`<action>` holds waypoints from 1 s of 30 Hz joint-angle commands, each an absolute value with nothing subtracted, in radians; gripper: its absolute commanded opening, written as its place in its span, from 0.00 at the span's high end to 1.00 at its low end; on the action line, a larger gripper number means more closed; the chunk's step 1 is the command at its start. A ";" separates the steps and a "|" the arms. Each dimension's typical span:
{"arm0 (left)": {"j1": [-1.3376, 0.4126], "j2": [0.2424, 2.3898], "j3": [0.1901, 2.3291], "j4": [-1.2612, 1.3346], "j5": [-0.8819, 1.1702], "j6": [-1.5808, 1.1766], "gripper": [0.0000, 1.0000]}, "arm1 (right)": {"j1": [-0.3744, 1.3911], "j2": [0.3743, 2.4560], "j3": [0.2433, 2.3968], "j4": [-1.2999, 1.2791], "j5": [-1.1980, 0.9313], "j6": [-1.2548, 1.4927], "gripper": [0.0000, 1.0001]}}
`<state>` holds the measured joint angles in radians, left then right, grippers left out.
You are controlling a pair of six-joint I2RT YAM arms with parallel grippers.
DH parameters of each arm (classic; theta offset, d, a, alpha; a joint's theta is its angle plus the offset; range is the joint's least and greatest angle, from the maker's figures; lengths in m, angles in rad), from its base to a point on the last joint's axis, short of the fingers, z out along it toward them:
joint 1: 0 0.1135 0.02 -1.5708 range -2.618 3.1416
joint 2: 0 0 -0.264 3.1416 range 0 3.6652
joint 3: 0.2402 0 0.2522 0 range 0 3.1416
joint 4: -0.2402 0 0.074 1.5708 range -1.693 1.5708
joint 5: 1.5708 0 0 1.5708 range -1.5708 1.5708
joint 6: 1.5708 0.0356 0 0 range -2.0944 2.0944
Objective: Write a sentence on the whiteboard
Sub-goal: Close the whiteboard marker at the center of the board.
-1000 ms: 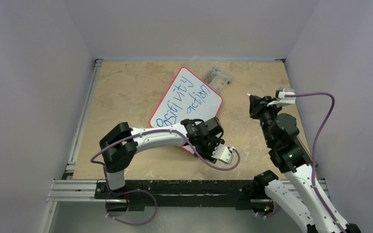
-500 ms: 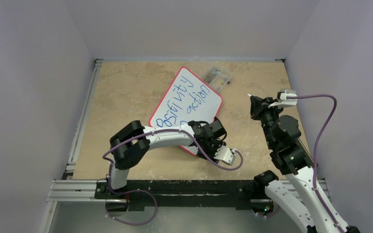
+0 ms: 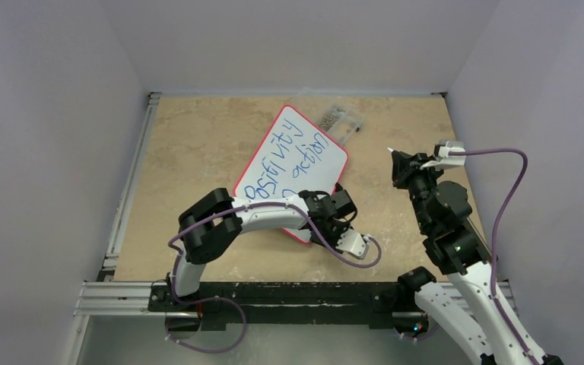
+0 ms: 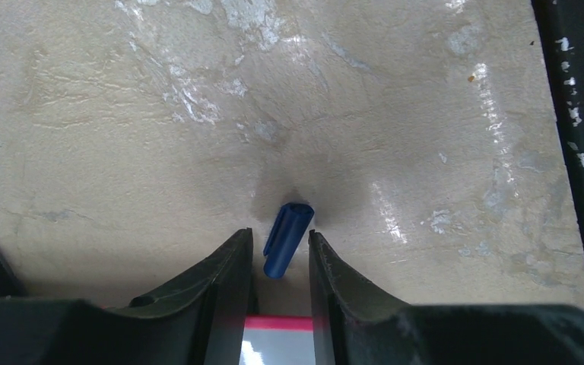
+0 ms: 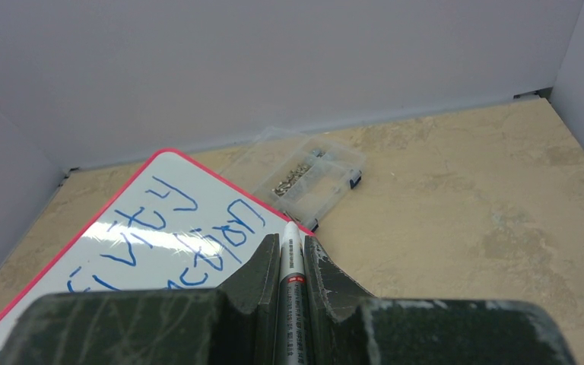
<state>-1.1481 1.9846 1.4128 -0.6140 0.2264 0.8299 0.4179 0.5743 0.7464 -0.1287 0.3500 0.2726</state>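
The whiteboard (image 3: 296,156) lies tilted on the table, with a red frame and blue writing on its white face. Its writing also shows in the right wrist view (image 5: 160,228). My left gripper (image 3: 340,228) is low at the board's near corner. In the left wrist view the left gripper (image 4: 278,236) stands open with a blue marker cap (image 4: 287,238) lying on the table between its fingers, and the board's red edge (image 4: 277,323) is just behind them. My right gripper (image 5: 287,237) is shut on a white marker (image 5: 290,262) and is raised to the right of the board (image 3: 395,156).
A clear plastic box (image 3: 342,120) of small parts sits at the board's far corner and also shows from the right wrist (image 5: 308,176). A black rail (image 4: 578,114) runs along the table's near edge. Grey walls enclose the table.
My left arm has moved down toward the table and its jaws have narrowed around the blue cap. The right arm has barely moved.
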 commanded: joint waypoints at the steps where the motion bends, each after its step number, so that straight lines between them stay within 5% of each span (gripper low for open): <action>1: -1.157 2.014 1.449 -0.596 0.192 0.840 0.69 | 0.420 0.570 0.779 -0.118 0.350 0.272 1.00; 11: -1.160 2.025 1.413 -0.559 0.187 0.825 0.66 | 0.420 0.573 0.779 -0.117 0.352 0.265 1.00; 17: -1.163 2.031 1.429 -0.567 0.220 0.807 1.00 | 0.420 0.585 0.781 -0.109 0.351 0.268 1.00; 30: -1.112 1.854 1.474 -0.451 0.446 0.486 1.00 | 0.419 0.547 0.824 -0.071 0.389 0.216 1.00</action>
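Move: The blue marker cap lies on the table practically under the left fingers, about 1 cm ahead and 1 cm below, level with them sideways. The middle of the whiteboard is roughly 20 cm ahead and 9 cm left of this hand, while the marker in the right gripper is some 10 cm ahead, 17 cm right and 30 cm above. From the right hand the cap lies about 10 cm back, 17 cm left and 31 cm below. The left hand sinks the last 1 cm or so onto the cap while easing slightly forward, holds there, and shuts its fingers from about a third open to nearly closed, pinching the cap. Gripping it, the hand then lifts about 2.5 cm while moving some 2 cm right and 1.5 cm back, the fingertips swinging out to the right and back by roughly 10 degrees, as the right hand keeps the uncapped marker almost where it was. ##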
